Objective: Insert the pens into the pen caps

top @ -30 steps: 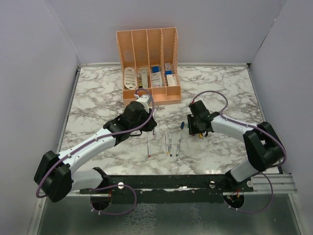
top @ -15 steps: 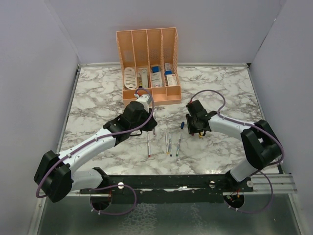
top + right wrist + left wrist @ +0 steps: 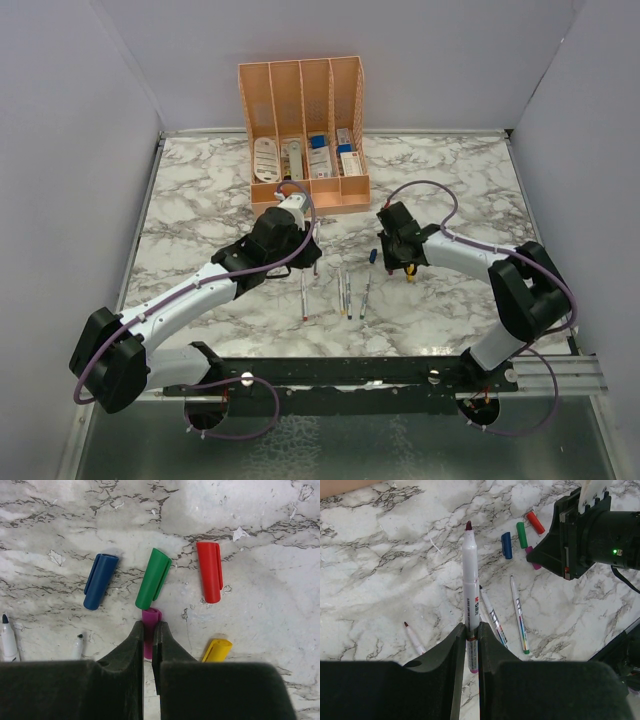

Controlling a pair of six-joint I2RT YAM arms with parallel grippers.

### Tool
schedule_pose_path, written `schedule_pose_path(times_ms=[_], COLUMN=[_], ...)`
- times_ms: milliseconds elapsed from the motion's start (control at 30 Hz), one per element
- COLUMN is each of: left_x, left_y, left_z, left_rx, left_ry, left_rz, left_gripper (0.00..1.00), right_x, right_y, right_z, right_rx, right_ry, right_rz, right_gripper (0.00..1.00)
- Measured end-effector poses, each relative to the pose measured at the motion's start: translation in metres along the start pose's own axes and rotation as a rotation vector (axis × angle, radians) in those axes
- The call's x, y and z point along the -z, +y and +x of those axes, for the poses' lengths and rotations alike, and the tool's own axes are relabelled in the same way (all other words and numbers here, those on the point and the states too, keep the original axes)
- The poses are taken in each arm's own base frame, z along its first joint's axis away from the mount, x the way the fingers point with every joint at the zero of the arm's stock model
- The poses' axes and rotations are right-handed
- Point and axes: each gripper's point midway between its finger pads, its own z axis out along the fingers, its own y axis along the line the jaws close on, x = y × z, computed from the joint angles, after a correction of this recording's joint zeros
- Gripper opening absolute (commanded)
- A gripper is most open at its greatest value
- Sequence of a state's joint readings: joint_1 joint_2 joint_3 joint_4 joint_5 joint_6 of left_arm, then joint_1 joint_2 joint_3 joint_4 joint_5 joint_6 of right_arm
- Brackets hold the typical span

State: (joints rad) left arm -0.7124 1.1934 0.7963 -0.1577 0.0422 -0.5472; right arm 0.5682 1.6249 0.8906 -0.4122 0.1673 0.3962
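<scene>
My left gripper (image 3: pixel 471 630) is shut on a grey-white pen (image 3: pixel 471 575) with a dark purple tip, which points away from the wrist above the table. My right gripper (image 3: pixel 148 627) is shut on the purple pen cap (image 3: pixel 150 616), low at the marble table. Just beyond its fingers lie the blue cap (image 3: pixel 100 581), green cap (image 3: pixel 153 578) and red cap (image 3: pixel 209 571); the yellow cap (image 3: pixel 216 650) lies to the right of the fingers. A red-tipped pen (image 3: pixel 414 637) and three more pens (image 3: pixel 492 617) (image 3: pixel 518 615) rest on the table between the arms.
A peach organiser (image 3: pixel 305 140) with white boxes and cards stands at the back of the marble table (image 3: pixel 200 190). Both grippers, left (image 3: pixel 312 258) and right (image 3: pixel 400 258), hang near the table's middle, with the loose pens (image 3: pixel 345 290) between them. Grey walls stand on three sides.
My right gripper has slid a little left and closed its jaws on the purple cap. The left arm and its pen have not moved.
</scene>
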Motion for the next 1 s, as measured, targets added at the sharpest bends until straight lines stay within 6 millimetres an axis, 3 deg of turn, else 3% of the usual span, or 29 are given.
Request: schedule_pose_path(times_ms=[200,367,567,800,1000], left_x=[0.0,0.0,-0.002,-0.007,-0.011], left_y=[-0.001,-0.005,-0.018,-0.03,-0.053], left_z=[0.001,-0.002,-0.003,0.014,-0.001], left_rx=[-0.001,-0.005,-0.014,-0.029,-0.056], left_ry=[0.003,-0.006,-0.016,-0.023,-0.075], left_rz=[0.006,0.03,0.106,0.238,0.356], left_gripper=[0.0,0.0,0.0,0.0,0.0], right_x=[0.007,0.033,0.075,0.12,0.155], right_y=[-0.003,-0.006,0.004,0.018,0.028], right_z=[0.005,0.003,-0.044,-0.095,-0.129], right_rx=[0.004,0.003,-0.029,-0.062,-0.08], right_ry=[0.021,0.011,-0.181,-0.456,-0.676], right_rz=[0.006,0.0,-0.071,-0.191,-0.288], right_gripper=[0.01,0.01,0.01,0.01,0.01])
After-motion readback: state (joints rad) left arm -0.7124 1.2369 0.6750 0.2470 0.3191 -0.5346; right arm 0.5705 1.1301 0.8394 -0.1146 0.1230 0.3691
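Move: The magenta pen cap is already between the right fingers, down on the table. The left hand's upright pen stands some 15 cm left of the right hand, 1 cm nearer and 17 cm higher. Still flat: green cap 4 cm ahead, 1 cm left; red 5 cm ahead, 3 cm right; yellow level, 4 cm right. From the left hand the magenta cap is about 16 cm right, 2 cm ahead, 14 cm below. The magenta cap, still pinched, goes up off the table in the right fingers: a short draw back of under 2 cm, then a fast rise of nearly 20 cm, slanting forward and left towards the held pen while the hand tilts some 40 degrees from down-pointing towards forward and left. The left hand keeps its pen and carries it about 5 cm right towards the cap, turning clockwise. ##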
